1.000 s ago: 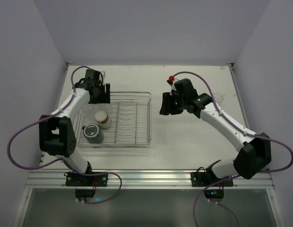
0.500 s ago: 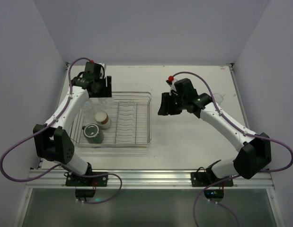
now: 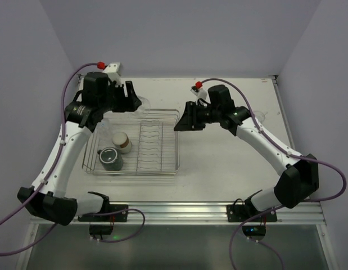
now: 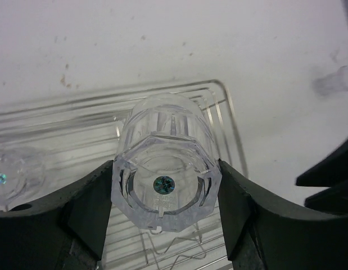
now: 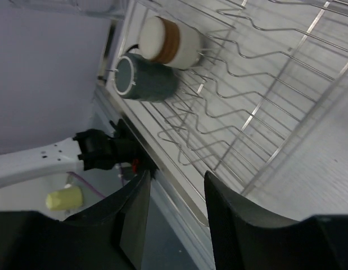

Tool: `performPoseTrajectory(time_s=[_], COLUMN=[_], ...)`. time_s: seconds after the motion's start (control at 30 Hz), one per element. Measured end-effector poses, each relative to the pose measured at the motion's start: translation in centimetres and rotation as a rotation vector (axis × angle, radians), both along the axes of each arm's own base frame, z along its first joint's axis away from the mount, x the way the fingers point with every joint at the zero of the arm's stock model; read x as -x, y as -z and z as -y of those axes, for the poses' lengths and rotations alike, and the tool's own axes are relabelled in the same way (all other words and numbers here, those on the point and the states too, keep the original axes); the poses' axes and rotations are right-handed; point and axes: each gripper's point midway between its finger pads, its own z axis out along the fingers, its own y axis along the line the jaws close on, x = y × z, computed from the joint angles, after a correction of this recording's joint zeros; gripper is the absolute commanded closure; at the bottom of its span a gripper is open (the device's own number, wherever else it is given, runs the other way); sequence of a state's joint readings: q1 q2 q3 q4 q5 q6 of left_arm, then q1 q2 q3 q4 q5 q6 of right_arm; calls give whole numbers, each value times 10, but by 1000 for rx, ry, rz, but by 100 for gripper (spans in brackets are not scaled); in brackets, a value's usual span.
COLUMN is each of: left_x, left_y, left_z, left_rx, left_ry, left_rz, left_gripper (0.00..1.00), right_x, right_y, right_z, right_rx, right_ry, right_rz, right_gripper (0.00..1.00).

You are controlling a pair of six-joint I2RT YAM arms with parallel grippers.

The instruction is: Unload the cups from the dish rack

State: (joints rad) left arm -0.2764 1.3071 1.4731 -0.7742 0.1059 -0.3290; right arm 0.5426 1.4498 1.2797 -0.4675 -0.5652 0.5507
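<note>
My left gripper [image 3: 133,101] is shut on a clear tumbler [image 4: 165,135], held base toward the wrist camera above the far edge of the silver wire dish rack [image 3: 162,169]. A second clear tumbler [image 4: 13,175] lies in the rack's far left part. A cream cup with a brown band [image 3: 122,142] and a dark grey-green mug [image 3: 111,158] sit in the rack's left side; both show in the right wrist view, the cream cup [image 5: 168,39] and the mug [image 5: 143,79]. My right gripper [image 3: 180,121] is open and empty by the rack's far right corner.
Another clear cup [image 3: 261,117] stands on the white table to the right, behind my right arm; it also shows in the left wrist view [image 4: 335,82]. The rack's plate-slot wires [image 5: 235,90] fill its right half. Purple walls close in the table on three sides.
My left arm has risen and swung right, carrying the clear tumbler up out of the rack's far left. My right gripper has moved left toward the rack's far right corner.
</note>
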Motion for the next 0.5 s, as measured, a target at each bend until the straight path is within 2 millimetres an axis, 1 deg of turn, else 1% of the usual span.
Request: performPoseTrajectory(time_s=[0.07,0.1,0.17,0.23,0.3,0.43,0.5], left_x=[7,13,25,36,42,50,53], left_y=[-20,-26,-33,-31,-23,-5,-5], left_z=[12,18,31,43,54,71,77], left_rx=[72,109,179,243,300,364,390], left_ry=[64,99,170,240,300,379,411], left_rz=[84,119,177,204,208,190,198], left_gripper=[100,100,100,100,100,100,100], right_x=[0,0,0,1,0,-2,-6], right_y=[-8,-12,-19,-27,-33,-32,-36], right_z=[-8,-10,-13,-13,-11,2,6], right_rx=[-75,-112,-182,-263,-354,-489,-543], right_ry=[-33,-47,-63,-78,-89,-76,-74], right_rz=[-31,-47,-86,-132,-174,-290,-330], right_gripper=[54,54,54,54,54,54,54])
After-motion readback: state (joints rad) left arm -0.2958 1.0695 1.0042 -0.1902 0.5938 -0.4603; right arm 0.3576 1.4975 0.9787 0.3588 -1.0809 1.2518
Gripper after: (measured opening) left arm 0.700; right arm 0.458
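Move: The left hand already holds a clear cup above the rack; the right hand's empty, half-open fingers are some 17 cm to its right, 7 cm back and perhaps 5 cm lower. The rack's middle is about 5 cm back, 2 cm left and 21 cm down from the left hand, the banded cup 5 cm back, 7 cm left and 20 cm down. From the right hand, the held cup sits roughly 6 cm ahead, 15 cm left and 4 cm up. Still pinching the clear cup, the left fingers carry it right and back over the rack towards the right hand, about 9 cm, cresting some 3 cm up before sinking again, while the wrist swings clockwise and rolls its left side down. The right hand rises about 3.5 cm and levels its fingers to point left at the cup, its gap unchanged. ##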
